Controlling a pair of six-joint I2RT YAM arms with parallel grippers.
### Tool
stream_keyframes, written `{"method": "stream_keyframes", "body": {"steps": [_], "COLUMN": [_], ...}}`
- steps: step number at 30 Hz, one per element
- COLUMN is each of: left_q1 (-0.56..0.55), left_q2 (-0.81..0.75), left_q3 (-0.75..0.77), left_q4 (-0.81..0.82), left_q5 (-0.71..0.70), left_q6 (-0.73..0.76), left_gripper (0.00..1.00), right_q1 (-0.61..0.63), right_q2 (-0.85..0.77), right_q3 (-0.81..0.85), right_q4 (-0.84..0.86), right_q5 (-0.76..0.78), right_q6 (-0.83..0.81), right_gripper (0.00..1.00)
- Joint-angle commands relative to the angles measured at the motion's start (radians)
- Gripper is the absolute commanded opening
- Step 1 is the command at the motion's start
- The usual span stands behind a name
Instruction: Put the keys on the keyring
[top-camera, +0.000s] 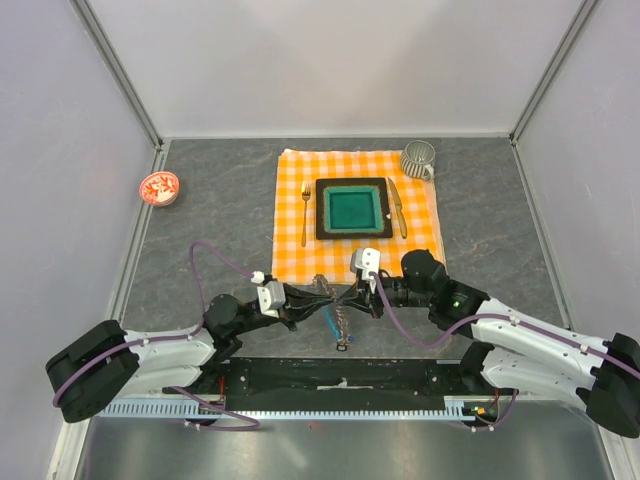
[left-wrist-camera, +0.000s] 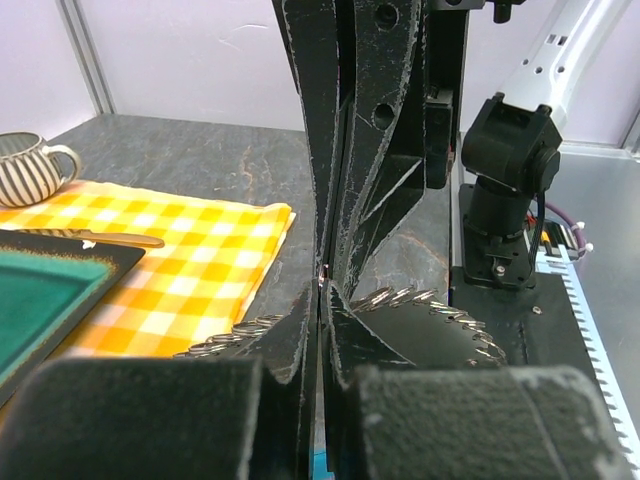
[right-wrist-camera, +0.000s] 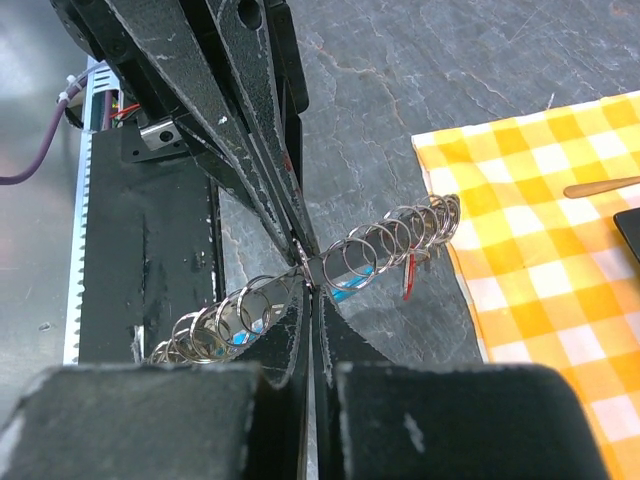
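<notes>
The keyring (right-wrist-camera: 395, 240) is a string of silvery wire rings with a cyan-blue piece (right-wrist-camera: 350, 290) under it. It is held up above the grey table between the arms (top-camera: 335, 310). A small red key tag (right-wrist-camera: 408, 280) hangs from the rings near the cloth; no other keys show. My right gripper (right-wrist-camera: 311, 282) is shut, its tips pinching one ring mid-string. My left gripper (left-wrist-camera: 322, 285) comes from the opposite side, also shut, with a glint of metal at its tips. Rings (left-wrist-camera: 430, 300) fan out on both sides of it. The two grippers meet tip to tip (top-camera: 336, 297).
An orange checked cloth (top-camera: 420, 235) beyond the grippers carries a dark plate (top-camera: 322, 208), a fork (top-camera: 305, 212) and a knife (top-camera: 397, 207). A striped mug (top-camera: 418, 159) stands at its far right corner. A red-and-white dish (top-camera: 159, 187) sits far left. The black mounting plate (top-camera: 340, 378) runs along the near edge.
</notes>
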Motion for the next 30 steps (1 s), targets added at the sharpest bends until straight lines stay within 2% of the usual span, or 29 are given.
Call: {"method": "stream_keyframes", "body": {"steps": [1, 3, 5, 6, 7, 9, 11, 13, 16, 22, 30], "left_q1": [-0.004, -0.003, -0.003, -0.003, -0.004, -0.003, -0.003, -0.003, -0.003, -0.003, -0.003], "left_q2": [-0.008, -0.056, -0.124, -0.161, -0.236, -0.288, -0.334, -0.338, -0.281, -0.178, -0.120], "left_q3": [0.010, 0.009, 0.030, 0.070, 0.094, 0.153, 0.203, 0.251, 0.352, 0.436, 0.458], "left_q4": [0.417, 0.330, 0.179, -0.033, -0.137, -0.365, -0.487, -0.654, -0.811, -0.865, -0.896], "left_q5": [-0.006, -0.020, -0.020, -0.011, -0.008, -0.008, -0.019, -0.002, 0.046, 0.144, 0.159], "left_q6": [-0.020, -0.006, 0.024, 0.041, 0.073, 0.142, 0.207, 0.260, 0.306, 0.334, 0.345], "left_gripper": [0.13, 0.29, 0.34, 0.38, 0.39, 0.41, 0.42, 0.44, 0.47, 0.49, 0.45], "right_q1": [-0.002, -0.002, 0.000, -0.002, 0.000, 0.000, 0.000, 0.002, 0.009, 0.035, 0.058], "right_q2": [-0.022, -0.023, -0.017, -0.014, -0.008, 0.003, 0.017, 0.037, 0.061, 0.093, 0.098], "right_q3": [0.084, 0.121, 0.170, 0.187, 0.201, 0.239, 0.278, 0.311, 0.348, 0.394, 0.393], "right_q4": [-0.029, -0.093, -0.211, -0.242, -0.292, -0.332, -0.397, -0.449, -0.507, -0.569, -0.575], "right_q5": [-0.005, 0.021, 0.037, 0.052, 0.063, 0.090, 0.100, 0.104, 0.112, 0.150, 0.169], "right_q6": [-0.039, -0.069, -0.096, -0.118, -0.125, -0.143, -0.160, -0.183, -0.215, -0.255, -0.272], "right_gripper": [0.00, 0.00, 0.00, 0.00, 0.00, 0.00, 0.00, 0.00, 0.00, 0.00, 0.00]}}
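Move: Between both shut fingertips, right at each hand point (about 0 cm off), is the keyring, its wire coil draping down ahead of and behind the grip. From the left hand, the blue strip lies some 14 cm below, about 1 cm back and 1 cm to the left. The orange cloth's near edge is about 10 cm ahead, 5 cm to the right and 15 cm below that hand. Opening about halfway, the left fingers let go of the keyring; that hand rises nearly 10 cm, then drops most of the way back while easing 2 cm right, its fingertips tipping down some 20 degrees to straddle the right fingertips and the held keyring. The right hand keeps its pinch, drawing about 2.5 cm right through a small rise and dip while its fingers tip steeper downward. ##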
